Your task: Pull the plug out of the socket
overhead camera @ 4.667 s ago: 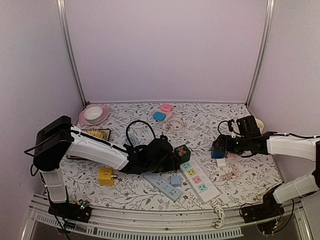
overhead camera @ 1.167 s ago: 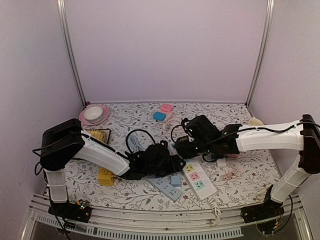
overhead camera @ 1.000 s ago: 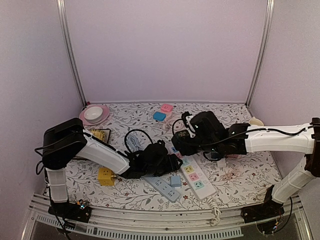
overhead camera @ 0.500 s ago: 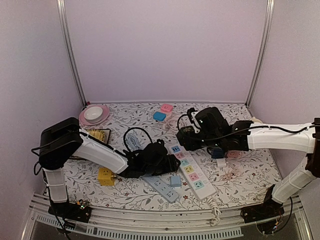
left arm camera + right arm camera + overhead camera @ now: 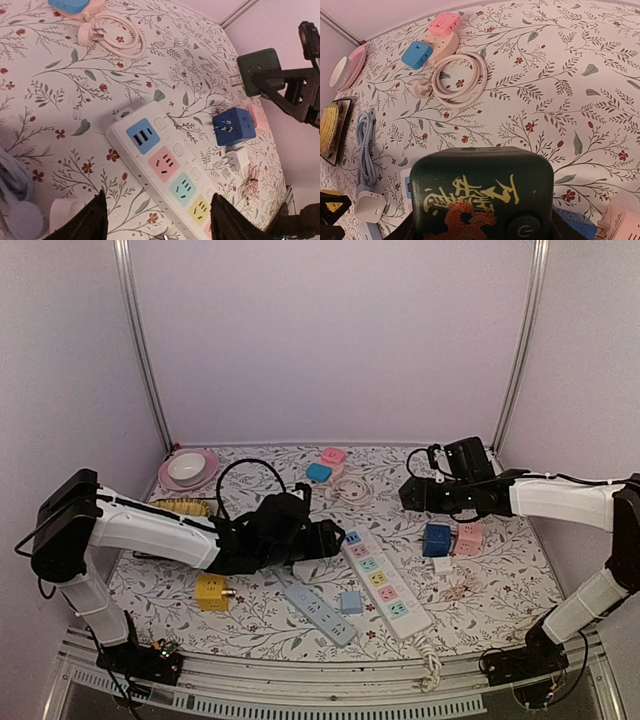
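Observation:
The plug is a dark green cube (image 5: 480,195) with a gold and red dragon print. My right gripper (image 5: 413,494) is shut on it and holds it in the air, clear of the socket strip; the cube (image 5: 258,70) also shows at the upper right of the left wrist view. The socket is a white power strip (image 5: 377,576) with pastel outlets, and it lies flat on the floral table. My left gripper (image 5: 157,198) hangs open beside the strip's (image 5: 165,165) far end, with its dark fingers (image 5: 92,220) on either side and nothing gripped.
A blue cube (image 5: 436,539), a pink adapter (image 5: 468,535) and a small white plug (image 5: 442,564) lie under the right arm. A pale blue strip (image 5: 320,608) and a yellow cube (image 5: 211,592) sit near the front. Pink and blue adapters with a coiled pink cord (image 5: 345,488) lie at the back.
The right gripper has carried the green cube up and to the right, away from the white strip. The left arm has drawn back a little to the left. The strip stays in place.

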Action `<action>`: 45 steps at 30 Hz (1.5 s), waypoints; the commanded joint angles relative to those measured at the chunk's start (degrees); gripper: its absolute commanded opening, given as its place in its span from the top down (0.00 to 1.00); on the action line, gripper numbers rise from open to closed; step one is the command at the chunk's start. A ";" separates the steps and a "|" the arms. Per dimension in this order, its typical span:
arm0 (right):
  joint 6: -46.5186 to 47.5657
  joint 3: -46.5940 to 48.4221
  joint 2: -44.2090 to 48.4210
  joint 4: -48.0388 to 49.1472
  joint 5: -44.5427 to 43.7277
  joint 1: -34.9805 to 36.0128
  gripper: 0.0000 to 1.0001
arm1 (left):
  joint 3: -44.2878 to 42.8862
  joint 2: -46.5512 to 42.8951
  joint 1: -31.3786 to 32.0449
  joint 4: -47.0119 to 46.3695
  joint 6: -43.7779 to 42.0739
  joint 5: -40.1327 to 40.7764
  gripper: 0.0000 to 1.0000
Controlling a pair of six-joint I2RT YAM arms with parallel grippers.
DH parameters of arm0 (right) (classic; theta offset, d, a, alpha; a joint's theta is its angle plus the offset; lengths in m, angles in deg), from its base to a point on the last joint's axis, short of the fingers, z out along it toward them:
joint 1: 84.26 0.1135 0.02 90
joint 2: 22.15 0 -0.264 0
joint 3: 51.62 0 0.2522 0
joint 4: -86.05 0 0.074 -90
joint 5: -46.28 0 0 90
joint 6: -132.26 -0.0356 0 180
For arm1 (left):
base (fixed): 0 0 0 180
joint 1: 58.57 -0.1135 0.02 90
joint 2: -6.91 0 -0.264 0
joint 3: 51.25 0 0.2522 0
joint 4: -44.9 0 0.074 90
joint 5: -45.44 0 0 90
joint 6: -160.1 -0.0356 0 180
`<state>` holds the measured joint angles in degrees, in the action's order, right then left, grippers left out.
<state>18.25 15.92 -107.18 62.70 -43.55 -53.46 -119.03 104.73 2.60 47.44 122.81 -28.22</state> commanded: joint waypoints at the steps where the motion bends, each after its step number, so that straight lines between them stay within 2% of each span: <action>1: 0.97 -0.89 -2.56 7.90 8.72 -5.98 0.63 | 1.03 0.39 -5.23 2.58 -5.03 -1.78 0.29; 8: 0.25 -0.05 -8.90 12.08 17.25 -14.42 0.55 | -5.15 3.67 -14.85 6.35 -11.73 -6.65 0.29; 15: -0.50 -0.30 -13.06 13.20 20.16 -17.92 0.48 | -20.16 12.90 -21.38 14.36 -17.84 -6.62 0.29; 19: -0.42 -2.32 -12.01 13.29 19.32 -17.98 0.38 | -28.50 20.42 -23.42 16.12 -19.35 -8.41 0.29; 24: -0.25 -5.70 -8.35 13.08 17.77 -17.93 0.16 | -41.26 30.75 -22.92 21.17 -21.65 -8.02 0.30; 27: 0.13 -7.32 -5.67 12.23 16.43 -17.93 0.09 | -48.09 35.84 -22.47 24.36 -22.55 -7.70 0.30; 31: 0.50 -9.41 -1.02 10.96 15.70 -17.90 0.08 | -55.66 41.27 -20.99 27.62 -25.09 -5.74 0.30; 39: 0.19 -12.39 7.30 8.32 13.99 -16.01 0.08 | -77.42 54.31 -18.39 40.78 -26.77 3.86 0.29; 45: -0.39 -13.34 11.16 6.29 12.77 -13.38 0.08 | -81.15 58.20 -18.08 44.30 -26.96 5.19 0.31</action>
<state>17.90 3.59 -98.64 71.07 -28.91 -68.54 -198.66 160.68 -15.89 86.39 97.24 -26.06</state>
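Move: The left gripper, open and empty, has the pink extension's cable plug some 28 cm ahead, level sideways and 12 cm below; the blue plug stands about 6 cm beyond that and 3 cm left, the cable coil 6 cm to its right. The right gripper holds the dark green plug; its drop spot is about 5 cm ahead, 7 right and 8 down. The blue cube lies 2 cm back, 6 right of this hand, the pink cube 14 right. Bring the open left gripper forward about 25 cm towards the pink extension, bowing some 7 cm left, then back right while sinking 9 cm to its cable plug, rolling its left side up 30 degrees. Meanwhile carry the green plug forward, right and down beyond the blue cube, open the right fingers to let it go, then rise about 6 cm while drawing back. ##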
